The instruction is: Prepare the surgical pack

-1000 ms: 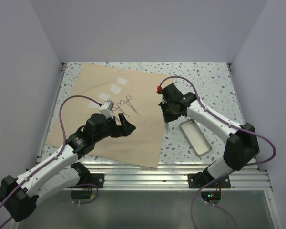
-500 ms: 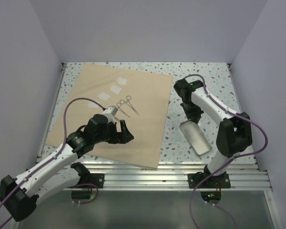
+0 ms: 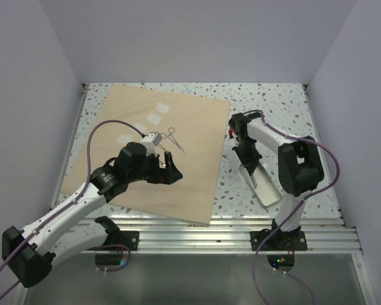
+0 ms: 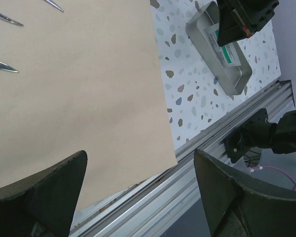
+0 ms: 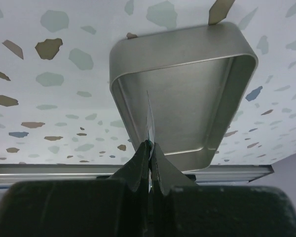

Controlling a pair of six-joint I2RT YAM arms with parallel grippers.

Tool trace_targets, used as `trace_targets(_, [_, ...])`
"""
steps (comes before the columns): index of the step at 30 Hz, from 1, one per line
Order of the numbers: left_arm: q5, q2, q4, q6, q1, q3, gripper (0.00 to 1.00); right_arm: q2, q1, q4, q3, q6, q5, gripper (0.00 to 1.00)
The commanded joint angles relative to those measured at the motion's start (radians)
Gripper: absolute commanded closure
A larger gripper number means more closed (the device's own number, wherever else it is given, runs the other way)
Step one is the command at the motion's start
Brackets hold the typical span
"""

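Note:
The surgical pack (image 3: pixel 140 159) is a wide beige sheet lying flat on the speckled table; the left wrist view shows its near corner (image 4: pixel 89 98). Scissors and forceps (image 3: pixel 170 137) lie on it beside small white squares (image 3: pixel 155 119). My left gripper (image 3: pixel 168 171) hovers open over the sheet's near part, with nothing between its fingers (image 4: pixel 49 197). My right gripper (image 3: pixel 249 159) is shut on a thin white packet with a green label (image 5: pixel 149 113), held on edge in the metal tray (image 5: pixel 182 47). The left wrist view also catches that packet (image 4: pixel 228 53).
The metal tray (image 3: pixel 267 187) sits right of the sheet, near the table's front edge. An aluminium rail (image 3: pixel 228 229) runs along that edge below both arms. Walls close in the table on three sides.
My right gripper has swung from the sheet's right edge to over the metal tray, carrying the packet. My left gripper barely moved and stayed open.

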Motion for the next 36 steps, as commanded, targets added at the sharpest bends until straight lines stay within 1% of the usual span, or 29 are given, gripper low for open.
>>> trace_targets(1, [0.035, 0.024, 0.006, 0.032, 0.006, 0.031, 0.07, -0.021, -0.002, 0.049, -0.036, -0.029, -0.073, 1.0])
trace_targets(5, [0.027, 0.042, -0.006, 0.039, 0.006, 0.046, 0.07, -0.012, -0.002, 0.084, -0.073, -0.039, -0.106, 1.0])
trace_targets(9, [0.032, 0.058, -0.006, 0.041, 0.004, 0.051, 0.07, 0.02, -0.004, 0.092, -0.064, -0.046, -0.11, 0.99])
trace_targets(12, [0.035, 0.07, -0.008, 0.041, 0.004, 0.054, 0.07, 0.016, -0.005, 0.107, -0.059, -0.049, -0.115, 0.98])
trace_targets(21, [0.029, 0.111, -0.022, 0.045, 0.006, 0.106, 0.07, 0.028, -0.012, 0.12, -0.031, -0.059, -0.109, 0.91])
trace_targets(23, [0.029, 0.119, -0.023, 0.042, 0.006, 0.109, 0.07, 0.036, -0.018, 0.118, -0.019, -0.062, -0.107, 0.87])
trace_targets(25, [0.031, 0.122, -0.026, 0.038, 0.006, 0.111, 0.07, 0.039, -0.021, 0.123, -0.014, -0.06, -0.113, 0.81])
trace_targets(26, [0.028, 0.123, -0.026, 0.035, 0.006, 0.109, 0.07, 0.037, -0.022, 0.132, -0.013, -0.057, -0.107, 0.76])
trace_targets(29, [0.015, 0.125, -0.045, 0.033, 0.006, 0.12, 0.07, 0.031, -0.021, 0.138, -0.007, -0.043, -0.106, 0.7])
trace_targets(30, [0.006, 0.128, -0.051, 0.032, 0.006, 0.126, 0.07, 0.021, -0.022, 0.138, -0.004, -0.037, -0.104, 0.62])
trace_targets(31, [-0.002, 0.133, -0.065, 0.032, 0.006, 0.132, 0.07, 0.008, -0.021, 0.138, -0.005, -0.022, -0.104, 0.57])
trace_targets(33, [-0.028, 0.137, -0.08, 0.035, 0.007, 0.157, 0.06, -0.022, -0.021, 0.124, -0.002, -0.008, -0.083, 0.51])
trace_targets(36, [-0.086, 0.148, -0.129, 0.041, 0.021, 0.206, 0.05, -0.047, -0.021, 0.062, 0.033, 0.04, -0.029, 0.45])
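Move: The tray's middle lies about 6 cm back and 4 cm to the right of the right hand, some 5 cm below it; the packet already hangs from its shut fingers, its middle about 2 cm back, 1 cm right and 4 cm down. From the left hand the tray's middle is roughly 31 cm to the right, about level fore and aft, and some 16 cm lower. The right hand sinks about 2.5 cm, easing left, lowering the packet into the tray, then half-opens, releasing it. ##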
